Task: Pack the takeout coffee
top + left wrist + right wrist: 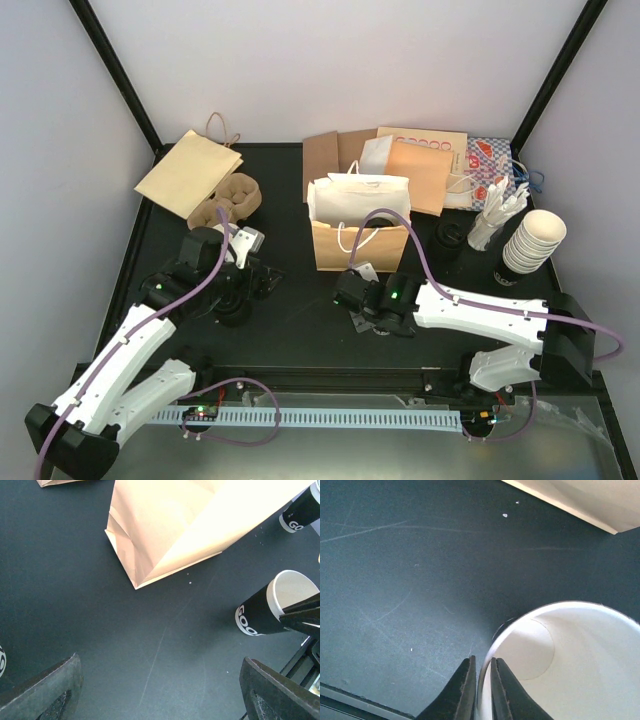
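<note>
A black takeout coffee cup (580, 670) with a white inside and no lid stands on the dark table in front of the brown paper bag (360, 250). My right gripper (482, 659) is slightly open around its rim, one finger outside the wall and one inside. In the left wrist view the same cup (262, 615) shows white lettering, with the right gripper's fingers (300, 615) at its mouth. My left gripper (160, 661) hangs open over bare table to the cup's left and holds nothing. In the top view the right gripper (375, 305) covers the cup.
The bag (175, 525) stands upright and open, with its white inside showing at its mouth. A brown pulp carrier (228, 200) and flat bags lie at the back. Stacked cream cups (535, 240) stand far right. Another black cup (302, 512) stands to the right of the bag.
</note>
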Robot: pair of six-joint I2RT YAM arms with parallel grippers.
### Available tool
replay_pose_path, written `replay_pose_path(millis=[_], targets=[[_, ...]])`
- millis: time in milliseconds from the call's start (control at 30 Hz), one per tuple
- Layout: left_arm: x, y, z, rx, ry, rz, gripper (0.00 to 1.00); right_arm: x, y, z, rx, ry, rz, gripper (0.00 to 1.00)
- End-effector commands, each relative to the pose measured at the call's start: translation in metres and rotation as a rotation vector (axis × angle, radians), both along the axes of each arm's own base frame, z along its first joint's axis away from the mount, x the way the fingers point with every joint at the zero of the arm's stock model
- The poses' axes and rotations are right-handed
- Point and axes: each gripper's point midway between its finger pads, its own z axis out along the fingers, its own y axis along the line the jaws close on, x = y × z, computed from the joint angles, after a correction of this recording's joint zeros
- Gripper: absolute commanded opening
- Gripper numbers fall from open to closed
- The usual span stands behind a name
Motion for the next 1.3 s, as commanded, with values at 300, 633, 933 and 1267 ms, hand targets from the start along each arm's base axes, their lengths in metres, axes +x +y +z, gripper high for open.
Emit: replay_pose_path(millis=[300,633,933,1267], targets=[[0.003,-0.003,0.008,-0.014,-0.023,0.0,0.88,0.006,0.004,0.012,0.022,-0.046,-0.015,0.31],[0.003,-0.003,0.008,-0.014,-0.024,0.001,0.88,0.009,0.001,0.033,0.061,-0.081,-0.025,0.5],[0.003,-0.003,0.008,-0.015,-0.026,0.001,0.88,0.013,-0.014,0.053,0.067,-0.133,-0.066,0.52],[0.002,-0.003,0.01,-0.016,-0.033,0.0,0.89,0.035,-0.068,0.064,0.038,-0.171,-0.212,0.53]])
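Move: The right fingertips straddle the near-left rim of the cup; the cup's middle lies about 4 cm to their right, 1 cm ahead and 4 cm below. The open bag stands some 20 cm ahead and 1 cm left, at about hand height; the black lids are about 22 cm ahead, 21 cm right and 4 cm lower. From the left hand the cup is roughly 25 cm right, 5 cm back and 13 cm below. Spread the right fingers to about half open where they are, so that they let go of the cup's rim, one finger inside and one outside. Then raise the gripper nearly straight up, about 5 cm, clear of the rim, and at the end of the rise swing it some 4 cm right and a little forward, over the cup's mouth. ##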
